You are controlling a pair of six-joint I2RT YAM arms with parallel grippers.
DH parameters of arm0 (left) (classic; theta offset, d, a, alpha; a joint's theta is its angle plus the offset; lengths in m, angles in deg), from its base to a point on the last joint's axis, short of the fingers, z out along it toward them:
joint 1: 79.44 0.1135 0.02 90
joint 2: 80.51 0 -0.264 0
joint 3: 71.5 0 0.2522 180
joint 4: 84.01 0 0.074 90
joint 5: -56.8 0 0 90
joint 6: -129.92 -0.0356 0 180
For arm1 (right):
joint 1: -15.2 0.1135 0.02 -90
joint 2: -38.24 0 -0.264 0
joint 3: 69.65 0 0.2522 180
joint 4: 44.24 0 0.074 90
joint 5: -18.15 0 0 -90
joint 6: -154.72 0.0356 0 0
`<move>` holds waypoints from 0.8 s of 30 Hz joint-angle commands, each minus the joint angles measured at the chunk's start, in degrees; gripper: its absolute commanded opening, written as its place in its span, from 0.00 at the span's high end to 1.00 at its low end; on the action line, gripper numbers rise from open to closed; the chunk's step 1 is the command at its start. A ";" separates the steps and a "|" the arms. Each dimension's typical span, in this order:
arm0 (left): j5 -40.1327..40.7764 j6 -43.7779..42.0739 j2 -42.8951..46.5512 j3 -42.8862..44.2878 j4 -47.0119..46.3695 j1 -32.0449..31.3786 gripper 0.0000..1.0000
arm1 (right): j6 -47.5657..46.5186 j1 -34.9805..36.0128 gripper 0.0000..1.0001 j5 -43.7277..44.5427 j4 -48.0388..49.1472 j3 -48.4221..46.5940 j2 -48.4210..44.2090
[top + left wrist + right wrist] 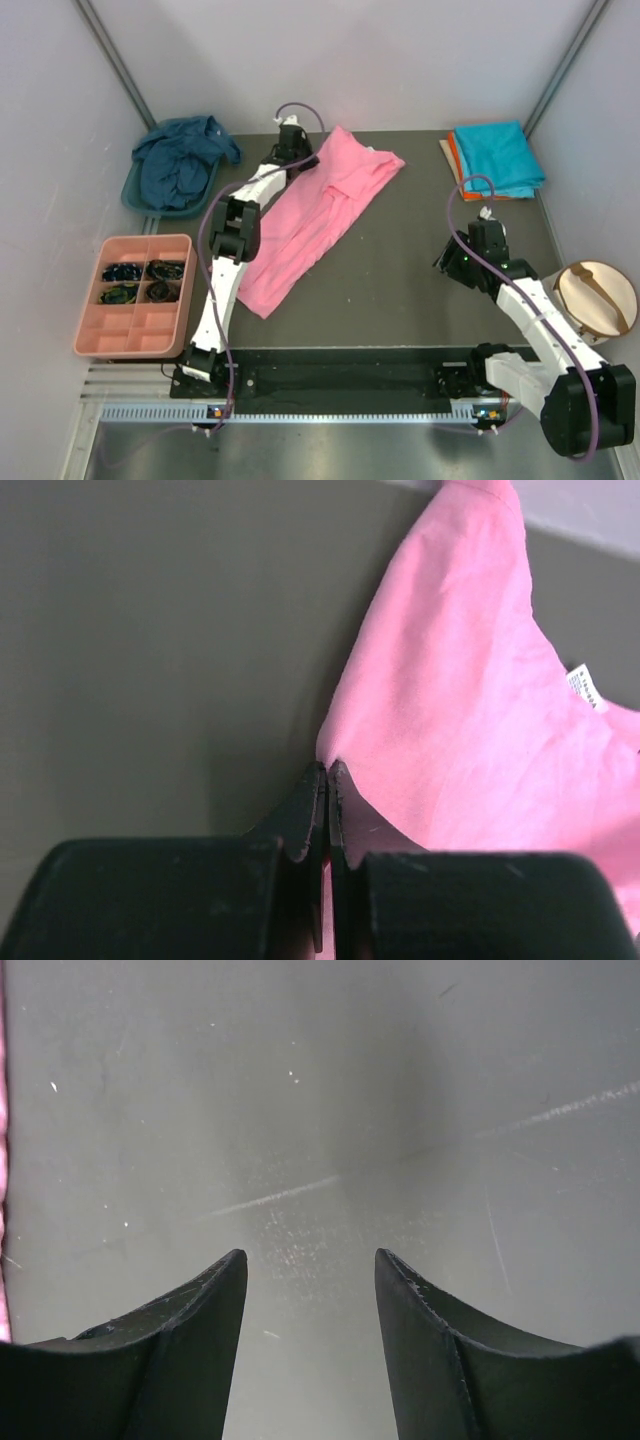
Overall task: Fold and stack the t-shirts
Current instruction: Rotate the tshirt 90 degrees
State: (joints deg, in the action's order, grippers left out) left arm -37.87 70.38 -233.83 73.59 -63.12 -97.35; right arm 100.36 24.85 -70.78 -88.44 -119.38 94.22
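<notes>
A bright pink t-shirt (320, 215) lies stretched diagonally across the dark table. My left gripper (302, 157) is at its upper left edge. In the left wrist view the left gripper (327, 768) is shut on a fold of the pink t-shirt (470, 730), and cloth shows between the fingers. My right gripper (446, 262) hovers over bare table right of the shirt. The right gripper (310, 1260) is open with nothing between its fingers. A navy t-shirt (183, 163) is crumpled in the basin. A folded turquoise t-shirt (498, 155) lies on a folded orange one (455, 158) at the back right.
The teal basin (137, 195) stands at the back left. A salmon compartment tray (140, 325) with small dark items sits at the left edge. A round wooden object (597, 298) lies at the far right. A strip of pink cloth (3, 1160) shows at the left border.
</notes>
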 commanded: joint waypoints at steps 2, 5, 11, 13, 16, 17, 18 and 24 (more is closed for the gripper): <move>10.29 10.31 -0.41 2.00 -0.55 2.70 1.00 | 1.89 0.46 0.46 -2.28 3.97 1.25 -0.18; 12.83 9.54 0.47 1.92 0.68 3.15 1.00 | 2.86 0.54 0.46 -6.22 8.36 3.00 0.79; 15.03 7.34 1.87 0.60 2.97 4.20 1.00 | 6.19 8.00 0.46 -7.92 15.84 3.01 7.36; 15.91 6.90 2.49 -0.98 3.15 4.90 1.00 | 7.68 12.82 0.46 -7.57 18.64 1.70 10.00; 18.11 5.58 3.55 -2.13 3.85 5.43 1.00 | 10.94 18.97 0.46 -7.65 23.55 -0.23 15.72; 18.55 5.40 3.81 -2.22 4.37 5.69 1.00 | 12.51 20.39 0.46 -7.56 24.62 -0.94 17.21; 19.51 5.23 3.99 -2.22 4.55 6.22 1.00 | 13.40 21.63 0.46 -7.39 25.94 -2.25 20.62; 21.10 5.75 5.30 -4.23 6.57 9.03 1.00 | 18.67 29.02 0.46 -9.14 35.17 -8.31 32.15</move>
State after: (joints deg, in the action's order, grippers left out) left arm -21.50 77.22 -232.47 71.97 -61.45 -91.78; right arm 114.19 50.14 -78.74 -63.24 -121.96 121.35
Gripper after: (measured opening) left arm 0.014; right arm 0.543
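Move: The left hand already pinches the t-shirt's left edge near its far end and is taking it to bare table about 14 cm to its left and 3 cm farther out. The basket of jeans stands some 35 cm left and 3 cm back of this hand. From the open right hand, the t-shirt's near end lies about 44 cm left, 9 cm back and 7 below; the pink tray is roughly 32 cm left of that end, level with it. Keeping its shut grip on the t-shirt's edge, the left hand drags the cloth some 11 cm to the left towards the basket, low and level, with a near pause midway, while the wrist turns some 25 degrees counter-clockwise. After a brief wait the right hand swings left across bare table towards the t-shirt's near end, gathering speed and sinking about 5 cm, fingers still half open and touching nothing, its wrist turning counter-clockwise and its left side tipping up. ##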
